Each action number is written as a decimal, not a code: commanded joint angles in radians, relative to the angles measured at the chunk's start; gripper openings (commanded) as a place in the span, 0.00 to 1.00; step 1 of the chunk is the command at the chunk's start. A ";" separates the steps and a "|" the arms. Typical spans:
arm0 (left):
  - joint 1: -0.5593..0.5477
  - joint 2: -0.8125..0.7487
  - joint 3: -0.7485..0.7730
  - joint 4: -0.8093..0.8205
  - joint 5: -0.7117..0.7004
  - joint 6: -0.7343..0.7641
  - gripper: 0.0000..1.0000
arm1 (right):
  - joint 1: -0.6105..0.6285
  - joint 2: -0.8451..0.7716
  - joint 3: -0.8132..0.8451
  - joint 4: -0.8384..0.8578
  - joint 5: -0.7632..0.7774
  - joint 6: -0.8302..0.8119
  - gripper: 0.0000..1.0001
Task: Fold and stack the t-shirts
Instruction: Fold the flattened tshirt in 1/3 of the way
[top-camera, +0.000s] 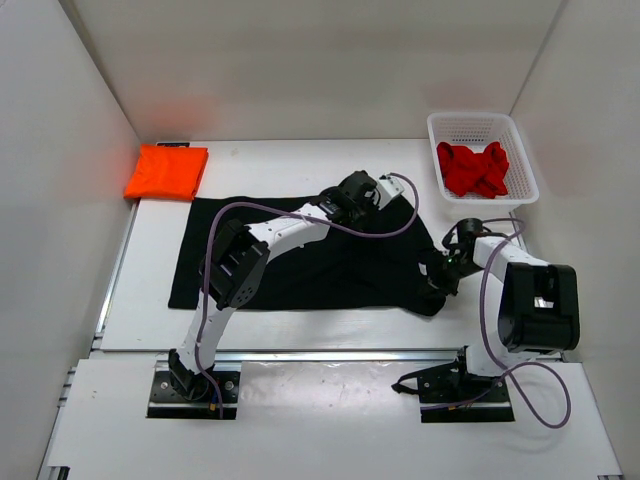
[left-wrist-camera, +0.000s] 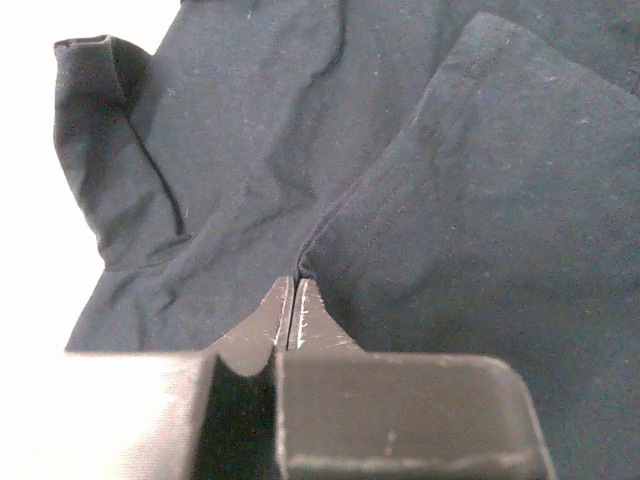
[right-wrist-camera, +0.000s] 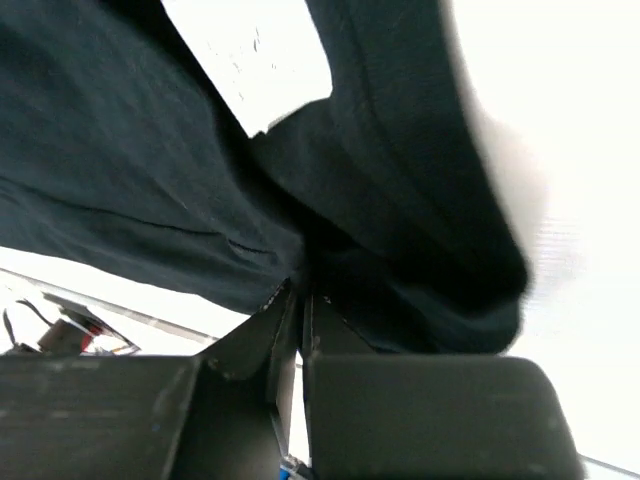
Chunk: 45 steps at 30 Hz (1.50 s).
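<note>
The black t-shirt (top-camera: 300, 262) lies spread flat across the middle of the table. My left gripper (top-camera: 345, 200) is at its far edge, shut, with its tips (left-wrist-camera: 294, 285) pinching a fold of the black cloth (left-wrist-camera: 240, 180) beside a sleeve (left-wrist-camera: 500, 200). My right gripper (top-camera: 440, 276) is shut at the shirt's near right corner; black cloth (right-wrist-camera: 150, 150) bunches and hangs from its tips (right-wrist-camera: 302, 292). The orange t-shirt (top-camera: 166, 172) lies folded at the back left. The red t-shirt (top-camera: 474, 168) lies crumpled in the basket.
The white mesh basket (top-camera: 520, 150) stands at the back right against the wall. White walls close in the table on the left, back and right. Purple cables loop over both arms (top-camera: 250, 250). Bare white tabletop (top-camera: 300, 330) shows in front of the shirt.
</note>
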 joint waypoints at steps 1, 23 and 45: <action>0.004 -0.024 -0.015 0.031 -0.033 0.003 0.01 | -0.042 -0.029 0.073 -0.007 0.023 -0.012 0.00; 0.044 -0.095 -0.021 0.014 -0.211 -0.089 0.98 | -0.160 0.071 0.306 -0.060 0.032 -0.072 0.33; 1.012 -0.783 -0.670 -0.607 0.055 -0.241 0.99 | -0.154 -0.377 -0.100 -0.177 0.133 0.154 0.72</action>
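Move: Pinching the edge of the folded-over layer, the left hand is to lay it down about 1 cm ahead, 3 cm left and 3 cm below; the shirt's sleeve lies some 7 cm ahead and 2 cm left, the t-shirt's left end roughly 42 cm left and 14 cm back. The right hand holds the shirt's near right corner, to be laid about 7 cm ahead and 3 cm right; the white basket stands roughly 29 cm ahead and 12 cm right. Easing down about 2 cm and slightly left, the left hand lays the pinched layer and opens wide, then rises and sweeps nearly 50 cm left, turning some 70 degrees counter-clockwise and sinking back beside the shirt's left end. The right carries its corner 7 cm forward in a low arc, part-opens, backs off rightward and up, then draws back towards its base, opening further. ##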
